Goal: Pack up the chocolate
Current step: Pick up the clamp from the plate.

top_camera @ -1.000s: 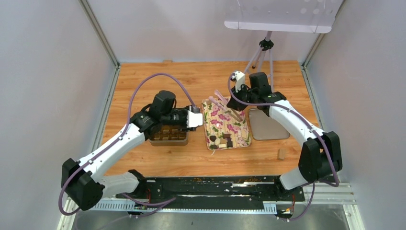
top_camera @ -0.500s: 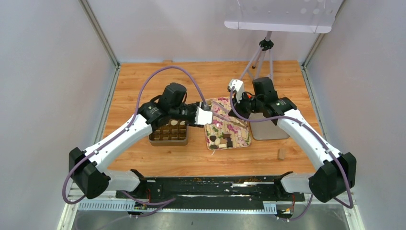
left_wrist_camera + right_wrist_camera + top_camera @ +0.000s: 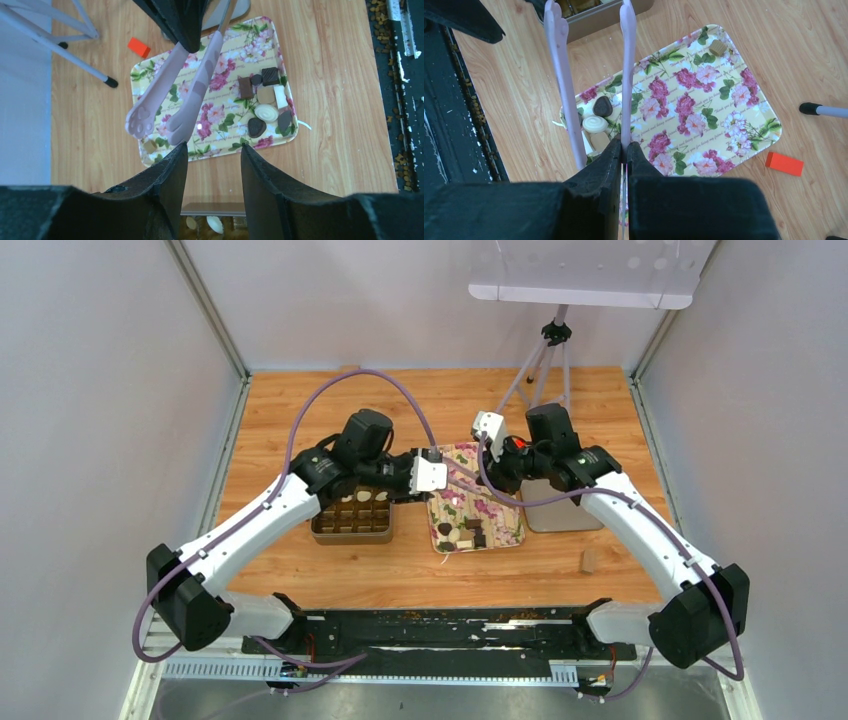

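The chocolate [image 3: 463, 532] lies as several dark, tan and cream pieces at the near end of a floral tray [image 3: 497, 505]; the left wrist view shows the chocolate [image 3: 265, 100] on the tray [image 3: 250, 45]. My right gripper [image 3: 624, 150] is shut on one arm of pink tongs [image 3: 627, 75], which reach across the tray [image 3: 704, 100] above the chocolate [image 3: 596, 122]. My left gripper [image 3: 212, 152] is open and empty, just short of the tray's edge, its left finger close to the tongs' paw-shaped tips [image 3: 150, 120]. From above, left gripper [image 3: 438, 480] and right gripper [image 3: 497, 472] face each other.
A brown compartment box [image 3: 350, 530] sits left of the tray; a few pale pieces show inside the box [image 3: 215, 207]. A grey lid [image 3: 555, 508] lies right of the tray, a red block [image 3: 138, 47] behind it, a tan cylinder [image 3: 588, 560] near right, and tripod legs [image 3: 530, 365] behind.
My left arm has moved only slightly right, at the tray's left edge. The right gripper has turned, bringing the tongs round to point at the left gripper.
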Robot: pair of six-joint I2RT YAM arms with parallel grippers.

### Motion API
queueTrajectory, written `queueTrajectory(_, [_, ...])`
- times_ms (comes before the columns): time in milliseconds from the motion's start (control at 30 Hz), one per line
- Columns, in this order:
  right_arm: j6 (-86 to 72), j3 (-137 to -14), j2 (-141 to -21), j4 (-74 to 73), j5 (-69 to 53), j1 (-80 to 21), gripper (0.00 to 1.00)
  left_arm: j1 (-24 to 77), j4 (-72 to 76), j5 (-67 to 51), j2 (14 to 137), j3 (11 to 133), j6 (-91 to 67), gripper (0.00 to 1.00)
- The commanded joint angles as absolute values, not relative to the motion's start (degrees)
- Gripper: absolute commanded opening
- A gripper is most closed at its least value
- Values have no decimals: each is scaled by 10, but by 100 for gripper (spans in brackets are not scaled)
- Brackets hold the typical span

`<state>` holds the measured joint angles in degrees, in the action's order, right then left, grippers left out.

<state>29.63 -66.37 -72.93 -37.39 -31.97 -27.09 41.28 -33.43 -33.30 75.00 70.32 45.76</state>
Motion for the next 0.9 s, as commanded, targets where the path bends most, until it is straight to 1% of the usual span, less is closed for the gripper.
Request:
queueTrajectory(0, [323, -667, -729, -374, -340, -279, 0, 410, -345, -289, 744, 736, 431, 52])
queueTrajectory(133, [326, -666, -729, -379, -344, -280, 0, 402, -322, -290, 719, 711, 428, 53])
queueTrajectory(233, [330, -667, -731, -380, -347, -284, 0, 402, -317, -318, 728, 713, 418, 54])
queueTrajectory(367, [321, -674, -736, -377, -347, -289, 0, 403, -339, -405, 758, 734, 415, 53])
queueTrajectory(533, [311, -684, -741, -371, -345, -289, 0, 403, -394, -426, 797, 777, 468, 49])
queueTrajectory(600, [306, -686, -742, -368, -348, -289, 0, 402, -402, -428, 809, 788, 472, 44])
queueTrajectory(667, [303, -688, -743, -365, -349, -289, 0, 403, -398, -429, 813, 787, 471, 35])
queueTrajectory(733, [301, -689, -741, -364, -348, -289, 0, 403, -394, -424, 816, 784, 469, 29])
queueTrajectory(867, [300, -691, -738, -369, -353, -289, 1, 402, -397, -414, 822, 782, 471, 22])
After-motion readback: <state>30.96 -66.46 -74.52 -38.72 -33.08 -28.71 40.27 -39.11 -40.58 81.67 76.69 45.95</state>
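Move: Just in front of the left fingers, roughly 2 cm to their right and 1 cm ahead at nearly their height, is the free tip of the clamp's nearer leg; the right hand holds the farther leg, and that tip lies some 8 cm to its left and 1 cm back. From the left hand, the plate's middle is about 10 cm right, 2 cm ahead and 20 cm below, its chocolates 8 cm right and 8 cm back, the box 18 cm left and level. Closing on the nearer clamp leg by its tip is the left hand's work: it first eases about 1 cm forward and left, then goes back and some 2.5 cm right over the leg, rolling slightly, and shuts from half open until the pads pinch it. The right hand keeps its shut grip on the other leg, bringing the clamp about 1 cm back, left and down. ##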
